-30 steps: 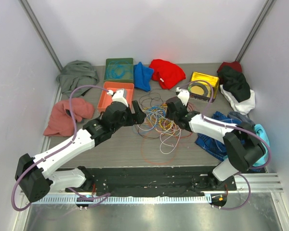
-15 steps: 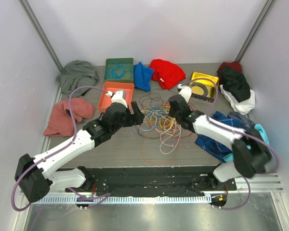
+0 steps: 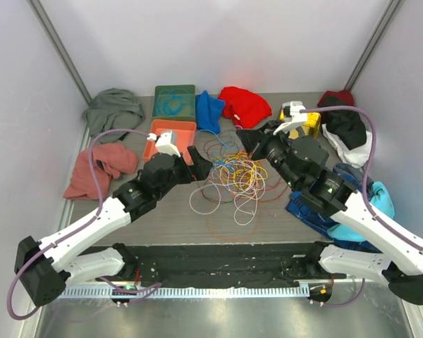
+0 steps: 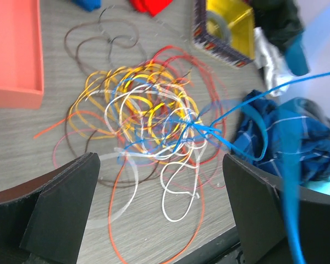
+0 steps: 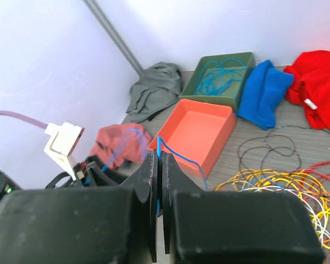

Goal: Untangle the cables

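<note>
The cables (image 3: 233,176) lie in a loose tangle of yellow, orange, red, white, blue and dark brown loops in the middle of the table, also seen in the left wrist view (image 4: 148,118) and the right wrist view (image 5: 289,181). My right gripper (image 3: 245,138) is raised above the tangle's far right side. In its wrist view the right gripper (image 5: 158,159) is shut on a thin blue cable (image 5: 182,158). That blue cable (image 4: 264,93) rises taut from the tangle. My left gripper (image 3: 199,164) hovers at the tangle's left edge, and it (image 4: 160,165) stands wide open with nothing between its fingers.
An orange tray (image 3: 155,144) and a green tray (image 3: 162,93) holding blue cable sit behind the left arm. A yellow box (image 3: 311,121) is at the back right. Cloths lie around: red (image 3: 243,105), blue (image 3: 210,111), grey (image 3: 113,111), pink (image 3: 102,167), blue plaid (image 3: 311,208).
My right gripper has shut on the blue cable and lifted up and back, drawing the strand out of the tangle. My left gripper opened wider. The tangle has shifted and spread slightly.
</note>
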Robot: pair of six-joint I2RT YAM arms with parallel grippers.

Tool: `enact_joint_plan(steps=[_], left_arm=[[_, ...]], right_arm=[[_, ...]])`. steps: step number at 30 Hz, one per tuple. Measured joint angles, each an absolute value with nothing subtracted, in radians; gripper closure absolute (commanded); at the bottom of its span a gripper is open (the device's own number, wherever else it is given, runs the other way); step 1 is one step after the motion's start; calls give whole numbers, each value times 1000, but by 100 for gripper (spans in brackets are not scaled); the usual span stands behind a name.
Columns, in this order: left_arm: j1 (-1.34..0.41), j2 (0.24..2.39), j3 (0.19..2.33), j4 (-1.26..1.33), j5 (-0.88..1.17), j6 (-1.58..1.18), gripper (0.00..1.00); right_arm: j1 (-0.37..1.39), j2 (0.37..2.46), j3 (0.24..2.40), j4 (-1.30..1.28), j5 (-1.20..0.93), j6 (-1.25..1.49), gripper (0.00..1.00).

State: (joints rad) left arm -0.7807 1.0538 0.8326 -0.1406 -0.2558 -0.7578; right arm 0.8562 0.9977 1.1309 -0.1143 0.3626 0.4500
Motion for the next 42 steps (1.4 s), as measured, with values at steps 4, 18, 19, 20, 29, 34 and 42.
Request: enact_joint_plan(steps=[4, 18, 19, 20, 29, 34, 42], left_arm=[[-781, 998, 820, -88, -241, -731, 0], [-781, 822, 731, 48, -261, -643, 0], [-781, 822, 726, 50, -261, -643, 0], [-780, 821, 717, 57, -260, -642, 0], [-781, 838, 616, 224, -126, -632, 0], [-794, 921, 514, 400, -52, -694, 0], [-836, 958, 464, 456, -57, -727, 0]], right_arm=[[867, 994, 1203, -168, 317, 451, 99], [873, 964, 1460, -218, 272, 410, 99], [873, 948, 1419, -213, 278, 419, 99], [873, 937, 1373, -208, 283, 429, 99], [873, 987, 1126, -286, 304, 502, 99], [873, 979, 1194, -279, 314, 502, 99], [873, 984, 1357, -246, 307, 487, 99]])
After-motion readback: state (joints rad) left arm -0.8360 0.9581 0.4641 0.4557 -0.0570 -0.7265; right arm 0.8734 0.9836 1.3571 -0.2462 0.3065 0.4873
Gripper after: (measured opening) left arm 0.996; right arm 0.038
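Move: The tangle lies some 35 cm below the right hand, which already grips the blue cable, and about 8 cm ahead and 2 cm right of it. From that hand the orange tray stands about 20 cm ahead and 22 cm left, the yellow box 26 cm ahead and 26 cm right. The left hand is open and empty: the tangle is roughly 8 cm ahead, 10 cm right and 19 cm below, the orange tray 20 cm ahead and 16 cm left. The blue cable, still pinched in the right hand's shut fingers, is shaken over the tangle: up about 15 cm and a little back, sharply down some 18 cm, then up again nearly 12 cm. The open left hand rises about 7 cm, sinks back to its old height while drawing back and right, turning clockwise with its fingers tipping up. ##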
